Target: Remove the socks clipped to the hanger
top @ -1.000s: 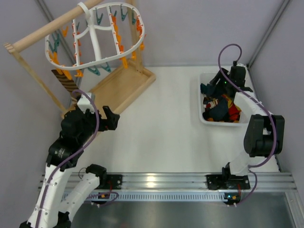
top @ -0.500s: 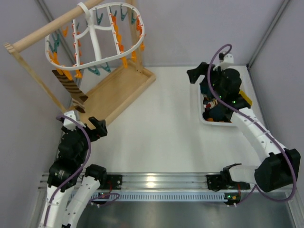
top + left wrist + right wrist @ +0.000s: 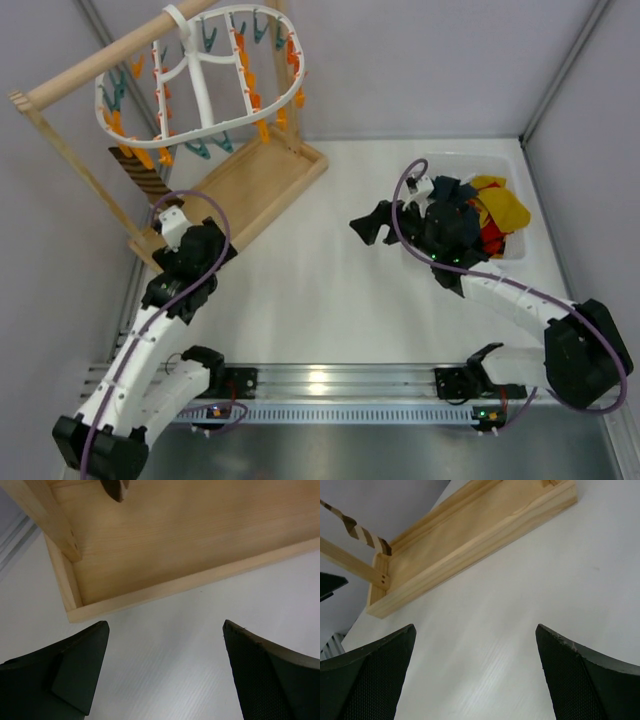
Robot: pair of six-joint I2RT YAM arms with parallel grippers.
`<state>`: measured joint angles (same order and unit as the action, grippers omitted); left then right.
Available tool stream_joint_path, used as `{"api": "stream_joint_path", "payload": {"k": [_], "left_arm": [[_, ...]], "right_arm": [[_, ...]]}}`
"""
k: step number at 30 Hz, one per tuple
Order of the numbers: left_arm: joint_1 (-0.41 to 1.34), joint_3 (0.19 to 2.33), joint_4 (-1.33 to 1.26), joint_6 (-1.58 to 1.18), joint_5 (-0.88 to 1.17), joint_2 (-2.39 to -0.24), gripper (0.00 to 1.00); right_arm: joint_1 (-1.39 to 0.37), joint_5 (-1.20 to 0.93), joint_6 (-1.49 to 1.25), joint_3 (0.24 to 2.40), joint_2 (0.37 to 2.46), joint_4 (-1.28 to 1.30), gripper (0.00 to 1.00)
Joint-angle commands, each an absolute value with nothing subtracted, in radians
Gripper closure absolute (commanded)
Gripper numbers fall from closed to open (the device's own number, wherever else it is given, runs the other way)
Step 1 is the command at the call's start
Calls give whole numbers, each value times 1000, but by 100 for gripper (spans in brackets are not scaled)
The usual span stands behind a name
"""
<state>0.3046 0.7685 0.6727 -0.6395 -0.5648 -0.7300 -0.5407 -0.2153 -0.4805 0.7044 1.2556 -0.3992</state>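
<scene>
The white oval hanger [image 3: 200, 90] with orange and teal clips hangs from the wooden rod at the back left. One brown-and-cream striped sock [image 3: 140, 175] stays clipped to its left side, dangling over the stand; its striped leg [image 3: 357, 531] shows in the right wrist view and its brown toe [image 3: 115, 487] in the left wrist view. Other socks [image 3: 480, 215], yellow, red and dark, lie heaped in the white bin. My left gripper [image 3: 212, 243] [image 3: 165, 670] is open and empty, low by the stand's near corner. My right gripper [image 3: 368, 222] [image 3: 475, 675] is open and empty over the table, left of the bin.
A wooden stand with a shallow tray base [image 3: 250, 185] [image 3: 175, 535] [image 3: 470, 535] and a slanted rod [image 3: 100, 70] carries the hanger. The white bin [image 3: 415, 215] sits at the right. Grey walls close in on both sides.
My right arm has come out of the bin and swung left over the table, jaws opened. My left arm has reached forward to the stand's near corner.
</scene>
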Motion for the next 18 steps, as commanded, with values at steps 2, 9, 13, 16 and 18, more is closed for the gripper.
{"api": "stream_joint_path", "payload": {"k": [2,9,13,16,18], "left_arm": [[324,787,588,-813,-910,-908,1],[321,870,490,-827,-1193,-1193,1],[319,972,479,-870,-1302,-1363,1],[313,1024,454,-865,-1373,-1491,1],[292,1077,451,-864,-1361,-1535,1]], "right_arm": [[-551,-222,-489,632,1140,-508,0],[-548,-229,-457,525,938,-457,1],[-531,-245,-425,498,865,-434,1],[-509,-277,-410,497,815,-413,1],[-502,-285,-416,488,776,-419,1]]}}
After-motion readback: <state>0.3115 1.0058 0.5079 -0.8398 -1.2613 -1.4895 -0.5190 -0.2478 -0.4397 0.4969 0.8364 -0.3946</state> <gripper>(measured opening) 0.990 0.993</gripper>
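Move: The striped sock hangs from the near-left rim of the hanger, its middle some 15 cm ahead of the left hand, 12 cm to its left and 8 cm higher. The foot of the near wooden post is about 7 cm ahead, 15 cm left and 17 cm below this hand; the wooden tray's middle is roughly 21 cm ahead, 3 cm right and 17 cm below. From the right hand the sock is about 46 cm left, 7 cm ahead and 6 cm higher. With its fingers staying wide open, the left hand reaches about 9 cm forward and 5 cm left towards the striped sock, over the tray's near edge, first swinging left and dipping nearly 4 cm, then driving mainly forward while rising a little, as the wrist turns some 30 degrees counter-clockwise and rolls its left side up to face the sock. Meanwhile the empty, open right hand draws back and to the right, away from the sock, and rises about 5 cm, its fingers tipping upward slightly. ##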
